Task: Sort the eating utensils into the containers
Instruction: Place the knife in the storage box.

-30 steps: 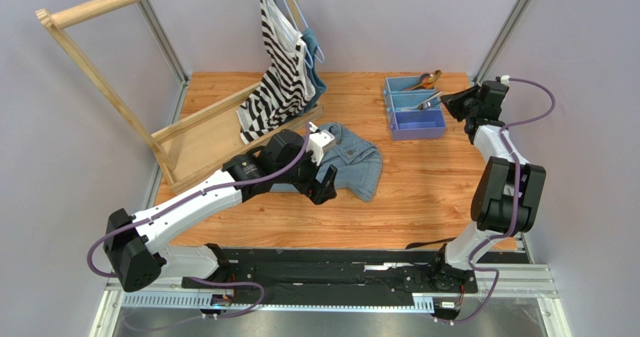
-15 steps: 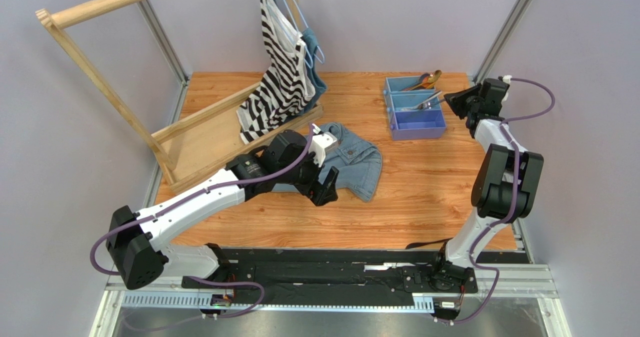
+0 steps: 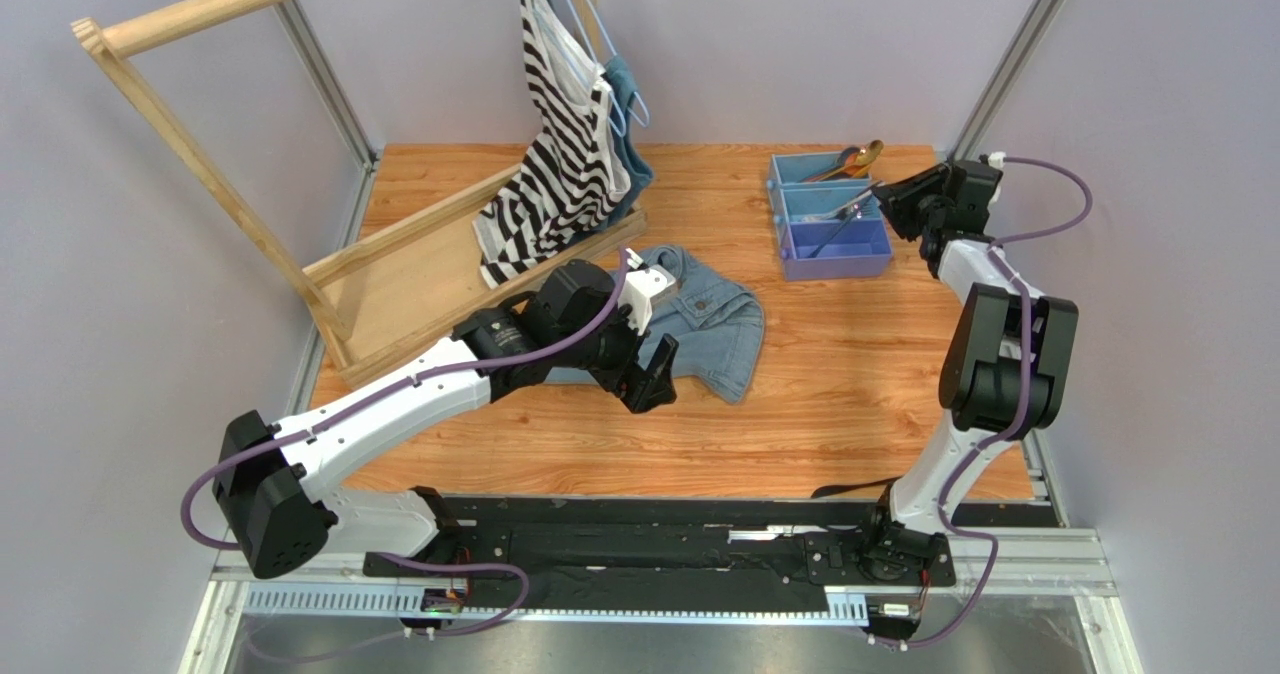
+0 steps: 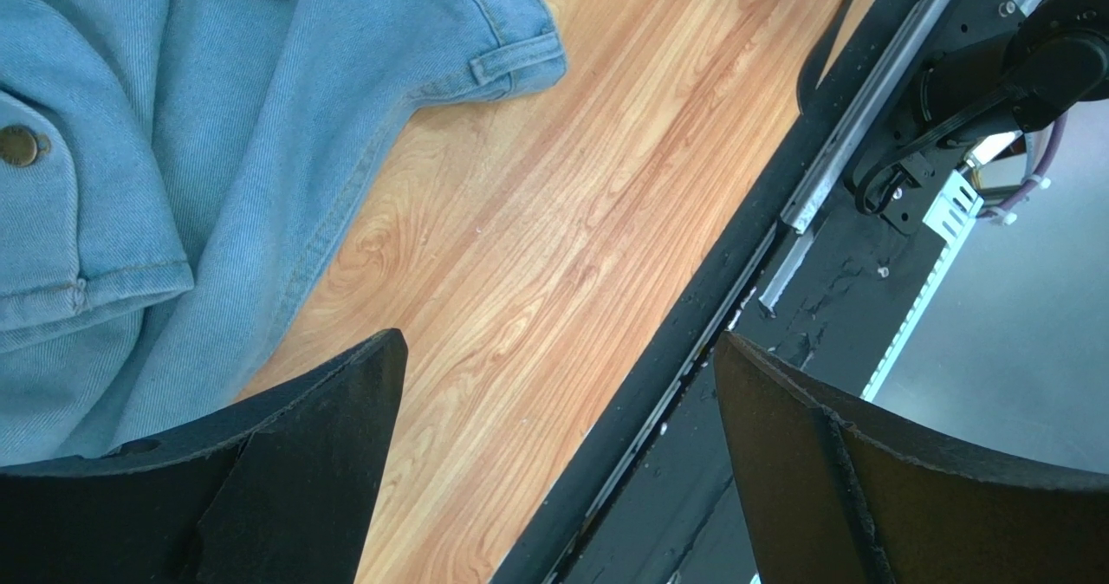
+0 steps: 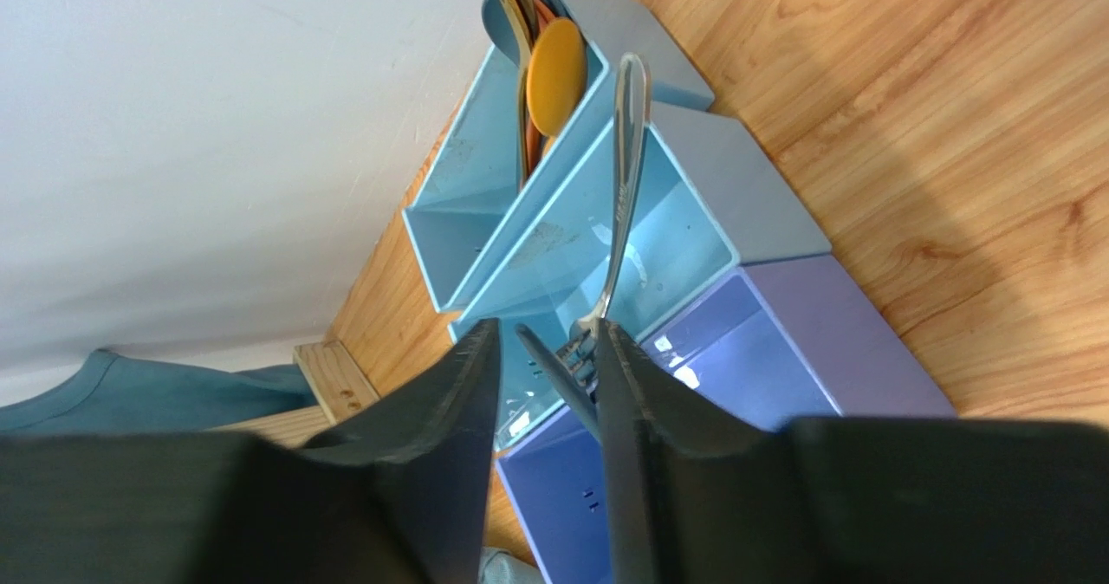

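The containers are a tray with two light blue compartments and a purple one, at the back right of the table. The far compartment holds a gold spoon and an orange spoon. A silver fork leans in the middle one. My right gripper hovers at the tray's right edge with its jaws parted. A dark slim utensil stands between them, against the right finger and clear of the left. My left gripper is wide open and empty over bare wood.
A denim garment lies mid-table beside my left gripper. A wooden rack with a striped top on a hanger fills the back left. The black base rail runs along the near edge.
My right gripper has moved left over the tray's edge and its jaws have parted from shut. The left arm has barely moved.
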Tool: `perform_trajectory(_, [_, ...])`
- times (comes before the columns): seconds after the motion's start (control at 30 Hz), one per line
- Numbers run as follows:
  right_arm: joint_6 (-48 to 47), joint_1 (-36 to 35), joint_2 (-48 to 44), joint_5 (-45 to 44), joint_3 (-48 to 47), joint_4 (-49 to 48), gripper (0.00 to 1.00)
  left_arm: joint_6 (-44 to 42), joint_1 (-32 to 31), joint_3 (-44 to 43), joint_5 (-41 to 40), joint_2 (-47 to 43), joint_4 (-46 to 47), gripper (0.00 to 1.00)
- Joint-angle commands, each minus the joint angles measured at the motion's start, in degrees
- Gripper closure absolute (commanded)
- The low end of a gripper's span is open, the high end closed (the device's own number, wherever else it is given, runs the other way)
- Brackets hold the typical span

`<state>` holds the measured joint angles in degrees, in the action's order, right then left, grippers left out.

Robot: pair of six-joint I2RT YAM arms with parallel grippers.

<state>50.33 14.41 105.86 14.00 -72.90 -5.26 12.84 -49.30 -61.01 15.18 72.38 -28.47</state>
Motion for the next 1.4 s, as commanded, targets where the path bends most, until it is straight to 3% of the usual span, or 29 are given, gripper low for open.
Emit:
perform_trajectory(0.0, [-1.46,-0.26,-3.12,-1.34,1.53,-3.09,0.57,-1.33,0.34,-0.33,1.34,-0.4,1.75,0.04])
perform_trajectory(0.5, [-1.55,-0.44,-12.35,-3.72,8.48,-6.96,0.39,-1.33,0.34,-0.77,1.43,-0.31,1.31,0.04])
perform_trajectory(0.77, [-4.88,-4.21,-6.29,-1.78,0.14,-0.38,0.39,-1.5,0.34,-0.6,1.61,-0.48,1.49,0.03])
perform_trajectory(1.17, [-15.86,-9.4,2.5,-13.38,-14.27,10.43,0.38,-1.59,0.34,-0.25,2.57,0.22,2.01,0.04])
perform_trajectory(1.37, [-17.63,-9.67,5.14,-17.87,-16.48,11.93,0.37,-1.77,0.34,-0.33,2.93,0.83,2.19,0.04])
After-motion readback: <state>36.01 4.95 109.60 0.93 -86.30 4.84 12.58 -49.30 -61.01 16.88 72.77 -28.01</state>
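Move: The knife lies aslant across the divider between the storage box's middle and purple compartments, its middle about 6 cm left of the right hand, 3 cm back and 4 cm below. The forks in the middle compartment centre some 3 cm left and 1 cm ahead; the spoons stand about 3 cm left and 7 cm ahead; the purple compartment is 7 cm left, 6 cm back. From the left hand the knife is roughly 29 cm ahead and 26 cm right. The knife is left lying in the box as the right hand's partly open fingers spread further and back off about 3 cm, dipping slightly and then rising some 5 cm. The hand next swings forward and left over the middle compartment, then curves back right and sinks a little over the knife's far end, rolling its left side down about 20 degrees, fingers still open. ##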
